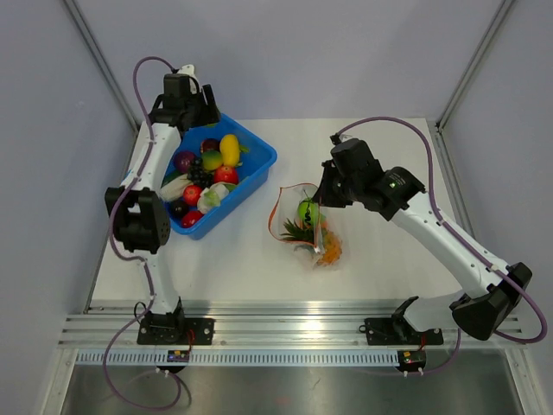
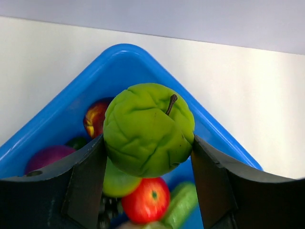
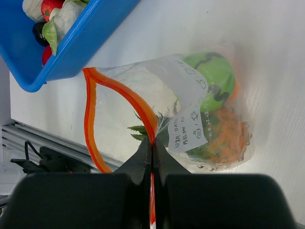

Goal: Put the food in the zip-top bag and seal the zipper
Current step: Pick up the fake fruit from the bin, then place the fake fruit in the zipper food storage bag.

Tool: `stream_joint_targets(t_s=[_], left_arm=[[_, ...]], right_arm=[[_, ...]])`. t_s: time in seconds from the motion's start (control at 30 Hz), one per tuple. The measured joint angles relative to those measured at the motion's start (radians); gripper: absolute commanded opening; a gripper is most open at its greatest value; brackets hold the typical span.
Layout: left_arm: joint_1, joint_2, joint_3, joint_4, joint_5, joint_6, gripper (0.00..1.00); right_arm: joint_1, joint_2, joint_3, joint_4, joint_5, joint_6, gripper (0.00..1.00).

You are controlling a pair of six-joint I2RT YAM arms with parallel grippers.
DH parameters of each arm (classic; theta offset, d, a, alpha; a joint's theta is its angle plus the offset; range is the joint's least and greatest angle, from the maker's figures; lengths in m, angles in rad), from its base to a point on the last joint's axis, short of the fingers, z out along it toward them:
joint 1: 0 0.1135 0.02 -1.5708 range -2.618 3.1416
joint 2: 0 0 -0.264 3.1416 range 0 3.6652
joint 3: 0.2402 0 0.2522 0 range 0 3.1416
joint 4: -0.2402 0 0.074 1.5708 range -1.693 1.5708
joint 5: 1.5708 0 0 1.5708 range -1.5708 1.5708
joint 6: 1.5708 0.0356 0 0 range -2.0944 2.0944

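Observation:
My left gripper (image 2: 147,145) is shut on a green apple (image 2: 147,126) and holds it above the far corner of the blue bin (image 2: 62,114). In the top view that gripper (image 1: 195,102) hangs over the bin's back end. More food (image 1: 207,173) lies in the bin: a yellow lemon, red and purple pieces. The zip-top bag (image 1: 309,226) lies mid-table with its mouth gaping. Inside it are a green watermelon (image 3: 214,78), pineapple leaves (image 3: 140,129) and an orange piece (image 3: 231,138). My right gripper (image 3: 152,145) is shut on the zipper (image 3: 119,90), pinching one side of the orange-red loop.
The blue bin (image 1: 259,160) stands at the back left, its near corner a short way from the bag's mouth. Bare white table lies right of the bag. A metal rail (image 1: 285,328) runs along the front edge and grey walls close in the sides.

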State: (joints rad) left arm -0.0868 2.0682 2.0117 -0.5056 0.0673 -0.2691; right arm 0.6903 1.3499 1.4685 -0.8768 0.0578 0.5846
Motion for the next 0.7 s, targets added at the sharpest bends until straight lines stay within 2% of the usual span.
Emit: stream_joint_targets(t_s=[0.03, 0.1, 0.3, 0.47, 0.6, 0.7], left_arm=[[-0.008, -0.057, -0.035, -0.002, 0.000, 0.006, 0.08], [-0.029, -0.176, -0.114, 0.002, 0.001, 0.016, 0.01], [-0.133, -0.497, -0.337, -0.037, 0.039, 0.028, 0.00], [-0.294, -0.751, -0.533, -0.103, 0.093, 0.028, 0.00], [-0.406, -0.886, -0.599, -0.137, 0.192, 0.002, 0.00], [-0.454, -0.937, -0.642, -0.105, 0.285, -0.041, 0.00]], right_arm=[[0.000, -0.002, -0.007, 0.008, 0.000, 0.000, 0.00], [0.000, -0.006, -0.021, 0.026, 0.000, 0.002, 0.00], [0.000, -0.011, -0.049, 0.056, 0.000, 0.007, 0.00], [0.000, -0.029, -0.056, 0.061, 0.000, 0.007, 0.00], [0.000, -0.049, -0.063, 0.064, 0.000, 0.007, 0.00], [0.000, -0.058, -0.070, 0.067, 0.000, 0.008, 0.00]])
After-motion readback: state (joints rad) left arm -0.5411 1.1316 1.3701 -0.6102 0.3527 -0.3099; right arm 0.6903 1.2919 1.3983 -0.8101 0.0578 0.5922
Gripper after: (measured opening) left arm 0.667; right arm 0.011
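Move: The open mouth of the zip-top bag lies about 34 cm back and 24 cm to the right of the left gripper, which already holds the green fruit, and roughly level with it. The blue bin's middle is some 12 cm back, 6 cm left and 12 cm below the left gripper; the yellow fruit in it sits straight below by 12 cm, 3 cm to the right. From the right gripper, which still pinches the rim, the mouth is about 8 cm left, 3 cm back and slightly lower. Bring the left gripper back about 33 cm and 16 cm to the right, climbing some 12 cm with most of the rise early, so the green fruit is carried from over the bin's far end towards the bag mouth. Swing the wrist clockwise as you go and keep the pinch on the fruit; hold the right gripper shut on the bag's rim. ##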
